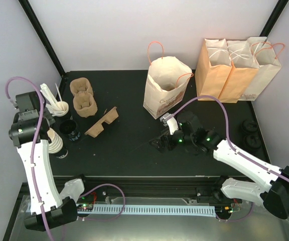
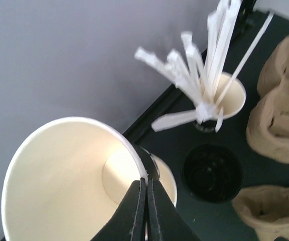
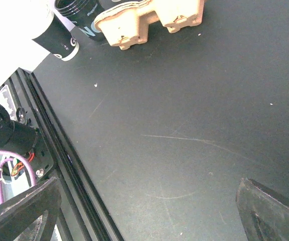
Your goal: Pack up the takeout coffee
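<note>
My left gripper is shut on the rim of a paper cup that is white inside. This cup sits just above another cup of the stack at the table's left edge. From above, the left gripper covers only a little of that stack. To the right of the stack stands a small black cup with an open top and no lid. The takeout coffee cups are in view. My right gripper hangs open over bare table near the middle, with nothing between its fingers.
A cup of white stirrers and one pulp carrier stand behind the stack, and a flat carrier lies beside them. An open brown paper bag stands at back centre. Three more bags stand at back right. Black lids lie at the right edge.
</note>
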`<state>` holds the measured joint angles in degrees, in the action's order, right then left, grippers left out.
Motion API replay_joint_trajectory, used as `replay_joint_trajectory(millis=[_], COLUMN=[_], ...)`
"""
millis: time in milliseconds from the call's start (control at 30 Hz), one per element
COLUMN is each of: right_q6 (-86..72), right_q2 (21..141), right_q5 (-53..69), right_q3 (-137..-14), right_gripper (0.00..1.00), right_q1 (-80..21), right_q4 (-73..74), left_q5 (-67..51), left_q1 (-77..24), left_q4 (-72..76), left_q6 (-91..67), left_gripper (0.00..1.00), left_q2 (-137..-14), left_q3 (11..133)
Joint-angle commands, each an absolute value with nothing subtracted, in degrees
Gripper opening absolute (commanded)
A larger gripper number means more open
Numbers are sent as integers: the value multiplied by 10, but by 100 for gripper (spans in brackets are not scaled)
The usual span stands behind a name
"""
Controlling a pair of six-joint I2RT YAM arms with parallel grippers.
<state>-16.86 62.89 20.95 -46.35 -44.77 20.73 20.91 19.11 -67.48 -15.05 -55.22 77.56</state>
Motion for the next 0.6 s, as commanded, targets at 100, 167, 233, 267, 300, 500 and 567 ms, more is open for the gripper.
replay_joint_trajectory(millis=[100,167,233,267,300,500,567], right_q6=[-171,-171,-171,-171,-171,-174,-180], right_q2=[636,641,646,647,649,651,647], right_q5=[215,213,212,211,210,177,141], right_q3=[-471,-473,-474,-473,-473,-475,-482], right_gripper=[98,98,98,98,98,98,98], right_q1=[-451,-452,-452,-452,-451,-451,-451], right_q4=[197,198,201,201,202,210,222], left_q5=[215,205,197,185,169,-112,-231], left_q1=[195,194,191,191,191,191,191], left_q4=[-733,-741,-737,-730,-719,-548,-486], left_q6=[-136,-137,-145,-150,-156,-197,-225], left_gripper=[2,2,2,2,2,2,2], left_q2=[-570,-566,-556,-550,-541,-452,-433], left_q3=[937,983,1018,1029,1034,951,898])
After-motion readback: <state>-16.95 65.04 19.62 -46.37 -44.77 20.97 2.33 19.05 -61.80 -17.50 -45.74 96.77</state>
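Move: The left gripper already holds a paper cup by its right rim, pinched shut. The cup stack it came from stands roughly 20 cm below the hand, about 2 cm ahead and 4 cm to its left. Some 26 cm down are the black cup, 8 cm ahead and 2 cm right, and the tipped cup tray, 15 cm ahead and 16 cm right; the straw cup is 18 cm ahead and 3 cm left, 23 cm down. For the waiting, open right gripper, the stack is about 47 cm left, level ahead and 9 cm lower. Bring the left gripper quickly up about 17 cm, lifting the paper cup high over the stack, with the fingers kept shut on its rim. Midway, start easing back a few centimetres, then swing right some 7 cm towards the end, while the wrist tips the fingers up by 35 to 40 degrees, from steeply down to nearly level, and turns a little clockwise. ##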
